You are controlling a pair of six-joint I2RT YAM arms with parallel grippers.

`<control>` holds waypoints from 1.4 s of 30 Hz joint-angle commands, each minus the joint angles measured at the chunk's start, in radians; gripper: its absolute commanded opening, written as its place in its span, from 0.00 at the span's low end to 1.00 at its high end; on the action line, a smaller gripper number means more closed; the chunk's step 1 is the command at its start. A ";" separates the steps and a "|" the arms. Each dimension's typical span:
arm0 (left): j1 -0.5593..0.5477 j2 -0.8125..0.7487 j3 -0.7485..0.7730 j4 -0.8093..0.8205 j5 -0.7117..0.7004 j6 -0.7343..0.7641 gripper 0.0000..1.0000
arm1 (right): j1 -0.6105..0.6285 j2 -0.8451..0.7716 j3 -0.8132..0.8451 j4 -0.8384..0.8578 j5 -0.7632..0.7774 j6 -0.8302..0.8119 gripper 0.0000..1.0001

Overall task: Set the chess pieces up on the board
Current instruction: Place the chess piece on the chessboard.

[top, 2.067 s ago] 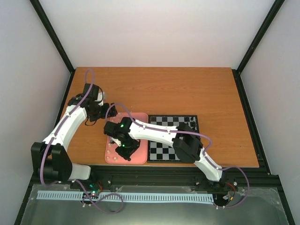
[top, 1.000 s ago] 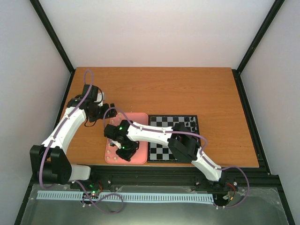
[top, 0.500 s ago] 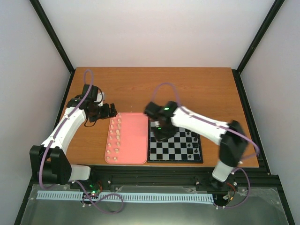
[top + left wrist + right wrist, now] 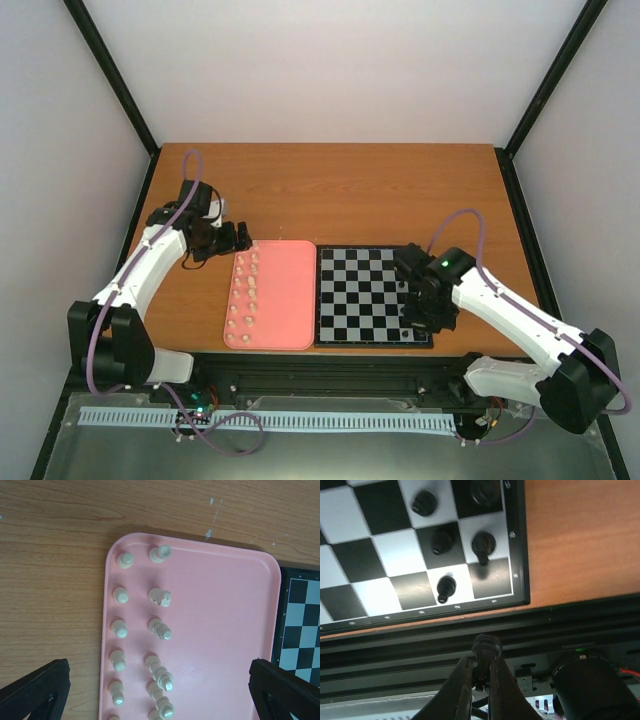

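The board (image 4: 352, 292) lies right of centre, with a few dark chess pieces (image 4: 445, 588) standing on its right-hand squares. My right gripper (image 4: 421, 303) hovers over that side of the board near its front edge. In the right wrist view this gripper (image 4: 481, 674) is shut on a dark chess piece (image 4: 486, 649), held upright by its stem. Cream pieces (image 4: 160, 629) stand in two columns on the left part of the pink tray (image 4: 225, 630). My left gripper (image 4: 228, 238) hangs open above the tray's far left corner, its fingers (image 4: 35, 690) wide apart and holding nothing.
The pink tray (image 4: 285, 300) sits directly left of the board, edges nearly touching. A black metal rail (image 4: 420, 650) runs along the table's near edge just below the board. Bare wooden tabletop (image 4: 350, 190) stretches behind both.
My right arm has swung from the pink tray across the board to its right near side, carrying the dark piece. The left arm has hardly moved.
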 commanded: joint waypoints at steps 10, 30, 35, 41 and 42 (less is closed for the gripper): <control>-0.003 0.014 0.038 0.000 0.004 -0.008 1.00 | -0.083 -0.011 -0.149 0.167 -0.023 0.048 0.03; -0.003 0.041 0.058 -0.008 -0.002 -0.005 1.00 | -0.154 0.013 -0.220 0.236 -0.021 -0.016 0.08; -0.003 0.041 0.055 -0.007 -0.005 -0.005 1.00 | -0.166 0.020 -0.217 0.249 -0.012 -0.033 0.08; -0.003 0.039 0.052 -0.006 -0.007 -0.003 1.00 | -0.172 0.034 -0.224 0.259 -0.012 -0.045 0.09; -0.003 0.038 0.052 -0.007 -0.007 -0.003 1.00 | -0.175 0.037 -0.224 0.258 -0.013 -0.047 0.09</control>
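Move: The empty near-right corner square, where the held black piece is to go, lies about 2 cm ahead of the right hand, 2 cm to its right and 9 cm below. Beside that square, a pawn stands 3 cm to its left, the knight 3 cm beyond it, and a second pawn 3 cm beyond the first. From the left hand the square is some 18 cm back, 43 cm to the right and 12 cm lower. The black piece, still pinched by its top in the right fingers, is lowered about 6 cm in all towards the corner square, beside the knight and near pawn. The right hand first drops while drawing back 2 cm, then comes forward some 3 cm as it sinks, drifting slightly right and turning a little clockwise; it slows to a near stop with the fingers still closed. ##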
